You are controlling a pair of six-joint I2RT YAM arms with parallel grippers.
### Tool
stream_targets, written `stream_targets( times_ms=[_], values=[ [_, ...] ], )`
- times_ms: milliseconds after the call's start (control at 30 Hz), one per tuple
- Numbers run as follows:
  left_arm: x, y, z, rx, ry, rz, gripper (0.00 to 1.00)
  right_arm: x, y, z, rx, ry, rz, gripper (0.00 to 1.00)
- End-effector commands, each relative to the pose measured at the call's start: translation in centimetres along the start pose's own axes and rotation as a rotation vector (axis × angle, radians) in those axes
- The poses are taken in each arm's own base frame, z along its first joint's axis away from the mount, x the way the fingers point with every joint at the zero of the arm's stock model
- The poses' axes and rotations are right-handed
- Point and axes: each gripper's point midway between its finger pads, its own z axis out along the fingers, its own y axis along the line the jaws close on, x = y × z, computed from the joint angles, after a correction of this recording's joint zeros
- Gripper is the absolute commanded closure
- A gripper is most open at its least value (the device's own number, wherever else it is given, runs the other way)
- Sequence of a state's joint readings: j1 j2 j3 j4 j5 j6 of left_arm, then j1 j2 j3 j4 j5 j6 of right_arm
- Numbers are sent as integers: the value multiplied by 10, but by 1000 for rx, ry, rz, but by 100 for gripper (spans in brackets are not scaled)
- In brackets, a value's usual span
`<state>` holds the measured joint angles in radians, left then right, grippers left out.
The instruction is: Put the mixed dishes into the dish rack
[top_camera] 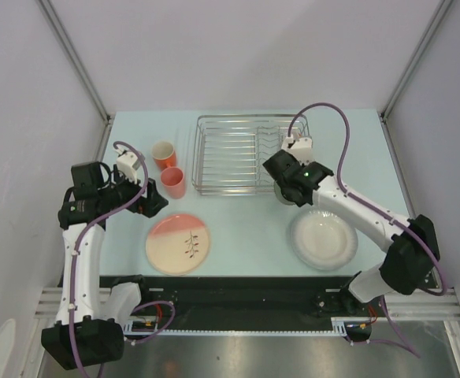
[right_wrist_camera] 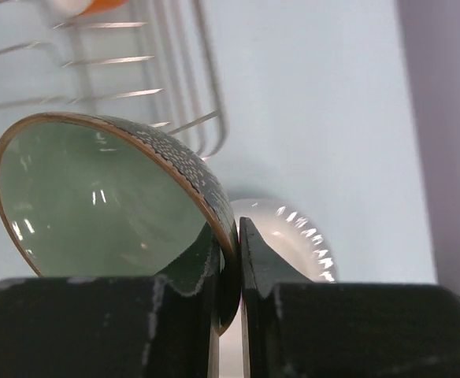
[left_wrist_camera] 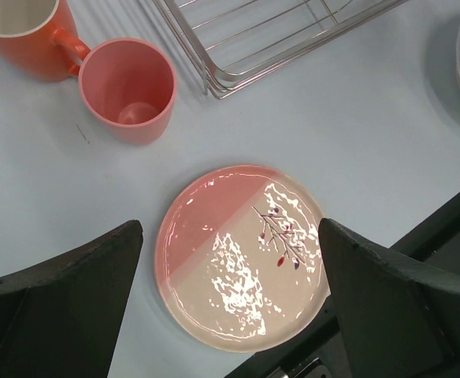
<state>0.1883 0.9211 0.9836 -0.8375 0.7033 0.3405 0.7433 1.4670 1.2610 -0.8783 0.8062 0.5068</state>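
The silver wire dish rack (top_camera: 234, 153) stands at the back middle and holds an orange-and-white thing at its back right; its corner shows in the left wrist view (left_wrist_camera: 254, 39). My right gripper (top_camera: 283, 186) (right_wrist_camera: 231, 236) is shut on the rim of the pale green bowl (right_wrist_camera: 96, 201), held tilted on its side off the rack's right front corner. Two orange cups (top_camera: 164, 153) (top_camera: 172, 182) stand left of the rack. The cream-and-pink plate (top_camera: 179, 243) (left_wrist_camera: 242, 256) lies flat at the front left. My left gripper (top_camera: 154, 202) (left_wrist_camera: 230, 268) is open and empty above it. The large white plate (top_camera: 323, 239) lies at the front right.
A glossy white dish (right_wrist_camera: 289, 232) shows just behind my right fingertips; I cannot tell which one. An orange-and-white thing (right_wrist_camera: 88, 5) peeks in at the top edge of the right wrist view. The table's dark front edge (left_wrist_camera: 443, 228) runs just beyond the pink plate.
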Motion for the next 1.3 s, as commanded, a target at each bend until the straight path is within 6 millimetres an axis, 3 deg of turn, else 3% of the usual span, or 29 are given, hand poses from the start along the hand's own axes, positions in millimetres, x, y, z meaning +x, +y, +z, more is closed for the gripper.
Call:
stream_targets(
  times_ms=[0, 267, 467, 667, 1000, 1267],
  values=[
    [-10, -3, -2, 21, -39, 14, 0, -37, -48, 12, 310, -103, 25, 100],
    [-5, -2, 0, 22, -25, 17, 0, -70, -48, 25, 407, -136, 53, 100],
    [1, -2, 3, 24, -18, 11, 0, -81, -55, 16, 419, -160, 71, 100],
    [2, -2, 5, 35, -12, 4, 0, -86, -57, 28, 455, -163, 66, 100],
    [4, -2, 4, 27, -7, 9, 0, -82, -40, 64, 537, -147, -2, 100],
    [4, -1, 4, 25, -4, 13, 0, -62, -21, 85, 560, -122, -81, 100]
  ],
)
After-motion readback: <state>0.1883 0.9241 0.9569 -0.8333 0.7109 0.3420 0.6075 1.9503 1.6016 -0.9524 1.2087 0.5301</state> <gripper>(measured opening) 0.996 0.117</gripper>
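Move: The right gripper already holds the green bowl by its rim, off the table. The open place in the dish rack's right end lies about 10 cm ahead of the right hand, 2 cm left and 10 cm below. The orange bowl stands there some 15 cm ahead and 3 cm left, and the white plate lies 11 cm back and 5 cm right, about 17 cm down. From the left hand, that open place is roughly 16 cm ahead, 41 cm right and 14 cm lower. Carry the green bowl forward about 9 cm with the right arm, drifting some 4 cm right, towards the near side of the orange bowl. Rise about 3 cm at first, ease almost to a stop halfway, then push on forward while sinking 4 cm. Roll the hand's left side down and turn it clockwise, about 30 degrees in all, keeping the rim pinched; let the load come against the rack. ##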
